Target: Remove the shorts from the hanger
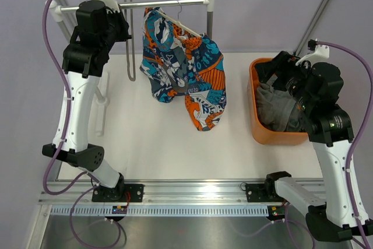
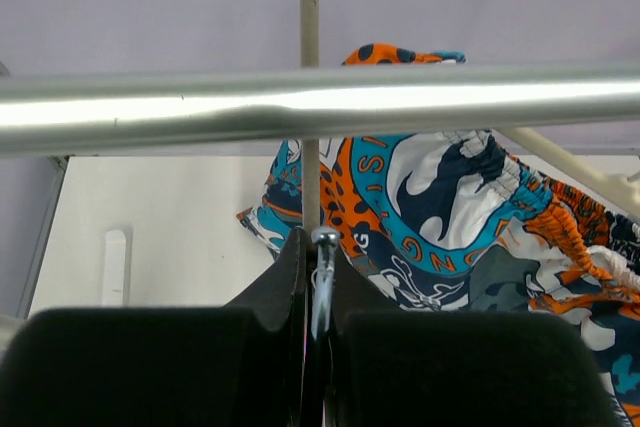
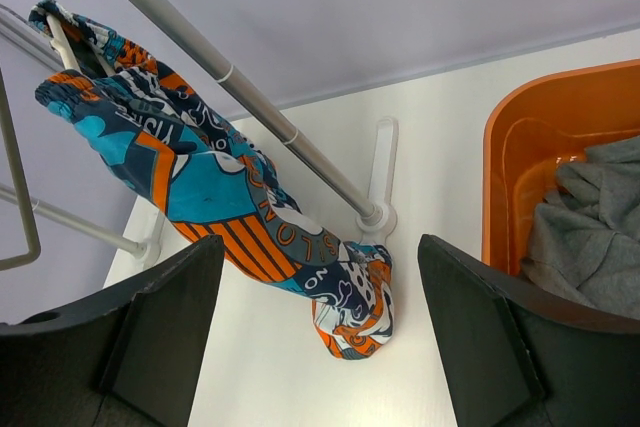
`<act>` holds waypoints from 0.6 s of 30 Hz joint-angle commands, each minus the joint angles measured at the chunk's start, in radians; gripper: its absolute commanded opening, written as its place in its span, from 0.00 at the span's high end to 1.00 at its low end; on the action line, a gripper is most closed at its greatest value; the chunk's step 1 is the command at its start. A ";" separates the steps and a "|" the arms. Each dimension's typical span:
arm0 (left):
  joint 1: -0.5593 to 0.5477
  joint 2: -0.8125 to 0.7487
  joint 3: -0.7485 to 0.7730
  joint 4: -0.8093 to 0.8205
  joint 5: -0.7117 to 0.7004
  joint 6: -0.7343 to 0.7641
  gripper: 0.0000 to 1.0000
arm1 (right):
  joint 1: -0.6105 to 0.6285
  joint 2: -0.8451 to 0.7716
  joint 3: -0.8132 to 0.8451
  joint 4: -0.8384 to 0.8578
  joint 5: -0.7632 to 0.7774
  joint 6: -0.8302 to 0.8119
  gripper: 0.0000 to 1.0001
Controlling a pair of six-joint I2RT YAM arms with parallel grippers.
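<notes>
The shorts (image 1: 186, 68), in a teal, orange, white and black print, hang from the cream hanger (image 1: 182, 25), whose wire hook (image 1: 176, 3) sits over the rack rail (image 1: 157, 4). Their lower end rests bunched on the table. My left gripper (image 1: 125, 27) is raised beside the rail, left of the shorts. In the left wrist view the left gripper (image 2: 318, 247) is shut, with a thin shiny metal piece in the slit; the shorts (image 2: 450, 207) and hanger bar (image 2: 570, 162) lie beyond. My right gripper (image 1: 267, 74) is open and empty over the bin. In the right wrist view the right gripper (image 3: 320, 242) faces the shorts (image 3: 200, 167).
An orange bin (image 1: 254, 103) holding grey cloth (image 1: 277, 109) stands at the right and also shows in the right wrist view (image 3: 500, 147). A grey looped rod (image 1: 129, 45) hangs by my left gripper. The rack's right post (image 1: 210, 18) stands behind the shorts, its foot (image 3: 383, 177) on the table.
</notes>
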 commanded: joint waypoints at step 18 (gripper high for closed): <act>0.089 0.121 0.084 0.103 0.012 0.030 1.00 | -0.003 0.045 0.052 0.002 -0.056 -0.035 0.13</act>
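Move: I hold the emptied hanger by its hook in my left hand. The rail is about 6 cm ahead, 2 cm to the left and 2 cm up. The patterned shorts' middle hangs roughly 18 cm right, 4 cm ahead and 15 cm below; the rail's left end is some 23 cm left and 6 cm ahead. From my right hand, that stretch of rail is about 45 cm left, 20 cm ahead and 6 cm up. With the closed left fingers keeping their grip on the empty hanger, I carry the hook towards the rail: about 4.5 cm forward, drifting some 2.5 cm left along the rail. I stay nearly level at first, then sink about 2 cm, bringing the hook close under the rail's near edge and seeming to nudge the rail forward, the wrist turning only slightly counter-clockwise. ##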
